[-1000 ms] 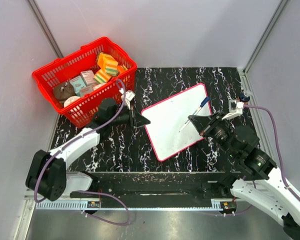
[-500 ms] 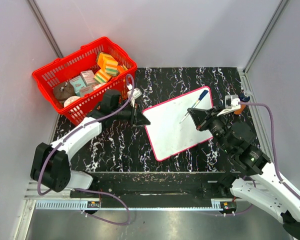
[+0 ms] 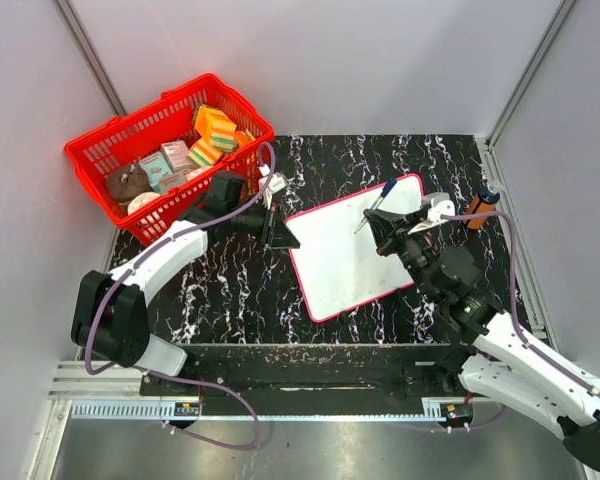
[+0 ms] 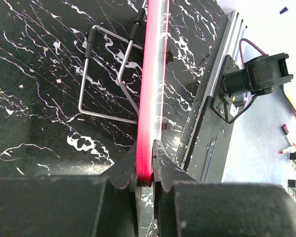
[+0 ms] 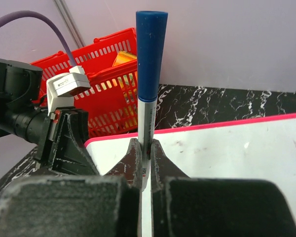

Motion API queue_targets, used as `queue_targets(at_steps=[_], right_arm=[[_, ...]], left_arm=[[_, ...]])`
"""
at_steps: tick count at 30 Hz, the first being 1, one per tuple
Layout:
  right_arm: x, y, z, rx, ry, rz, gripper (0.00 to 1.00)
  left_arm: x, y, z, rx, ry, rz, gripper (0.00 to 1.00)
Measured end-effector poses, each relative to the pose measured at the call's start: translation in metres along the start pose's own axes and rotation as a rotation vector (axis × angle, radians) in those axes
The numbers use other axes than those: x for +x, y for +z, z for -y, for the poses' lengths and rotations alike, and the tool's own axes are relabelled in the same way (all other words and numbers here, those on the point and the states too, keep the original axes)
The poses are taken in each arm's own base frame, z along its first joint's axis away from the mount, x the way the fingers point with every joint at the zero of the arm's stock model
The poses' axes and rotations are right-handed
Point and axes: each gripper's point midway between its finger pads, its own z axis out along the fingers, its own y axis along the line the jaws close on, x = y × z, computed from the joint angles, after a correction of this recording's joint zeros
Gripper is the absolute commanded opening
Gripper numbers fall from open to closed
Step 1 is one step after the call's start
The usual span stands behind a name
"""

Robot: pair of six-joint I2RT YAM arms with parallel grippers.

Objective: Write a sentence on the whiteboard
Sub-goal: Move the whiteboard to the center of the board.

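Observation:
The whiteboard (image 3: 350, 255), white with a red-pink rim, lies slanted on the black marbled table. No sentence is in view on its face. My left gripper (image 3: 280, 238) is shut on the board's left edge; in the left wrist view the red rim (image 4: 150, 89) runs edge-on between the jaws of the left gripper (image 4: 148, 170). My right gripper (image 3: 378, 228) hovers over the board's far part, shut on a marker (image 3: 383, 194). In the right wrist view the marker (image 5: 150, 74) stands upright in the right gripper (image 5: 146, 158), blue end up, over the board (image 5: 227, 153). Its lower end is hidden.
A red basket (image 3: 100, 150) with several boxes and sponges stands at the back left, close behind the left arm. An orange bottle-like thing (image 3: 480, 208) stands at the table's right edge. A bent metal wire frame (image 4: 106, 74) shows beside the board's rim.
My right gripper has carried the marker left and toward the board's far edge. The left gripper has turned a little in place, still gripping the rim.

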Motion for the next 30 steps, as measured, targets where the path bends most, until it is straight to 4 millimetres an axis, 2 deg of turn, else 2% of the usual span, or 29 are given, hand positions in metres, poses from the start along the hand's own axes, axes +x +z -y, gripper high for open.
queue_targets(at_steps=[6, 11, 18, 24, 28, 30], right_arm=[[0.005, 0.016, 0.0, -0.006, -0.084, 0.014, 0.0], [0.008, 0.019, -0.004, -0.024, -0.098, 0.013, 0.0], [-0.015, 0.009, -0.006, -0.037, -0.076, 0.073, 0.0], [-0.028, -0.002, -0.006, -0.039, -0.067, 0.099, 0.0], [-0.03, -0.006, -0.004, -0.031, -0.064, 0.101, 0.0], [-0.031, -0.007, -0.002, -0.025, -0.06, 0.102, 0.0]], left_arm=[[0.001, -0.001, -0.001, 0.001, -0.003, -0.004, 0.0], [0.002, 0.0, -0.003, -0.002, -0.012, -0.014, 0.0], [0.003, 0.001, -0.011, -0.011, -0.038, -0.027, 0.11], [0.005, 0.003, -0.024, -0.044, -0.045, -0.042, 0.24], [0.015, 0.002, -0.038, -0.113, -0.045, -0.066, 0.37], [0.025, 0.001, -0.046, -0.153, -0.049, -0.091, 0.38]])
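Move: The left hand already pinches the whiteboard at its left corner; the whiteboard's middle lies about 16 cm to this hand's right, 1 cm back and some 2 cm lower, with wire legs under it. The red basket's middle is roughly 29 cm left and 17 cm ahead. From the right hand, which holds the blue-capped pen, the whiteboard's middle is about 4 cm back, 1 cm left and 14 cm below; the orange bottle stands some 25 cm right, 6 cm ahead, 14 cm below. Barely creeping at first, the left hand then sinks faster, about 4.5 cm in all, easing left and slightly forward with a tilt of some 10 degrees as its fingers open around the whiteboard's left corner. The right hand, keeping its grip on the pen, nudges forward-left, then draws back and right while rising to about 3 cm above its start over the whiteboard. ##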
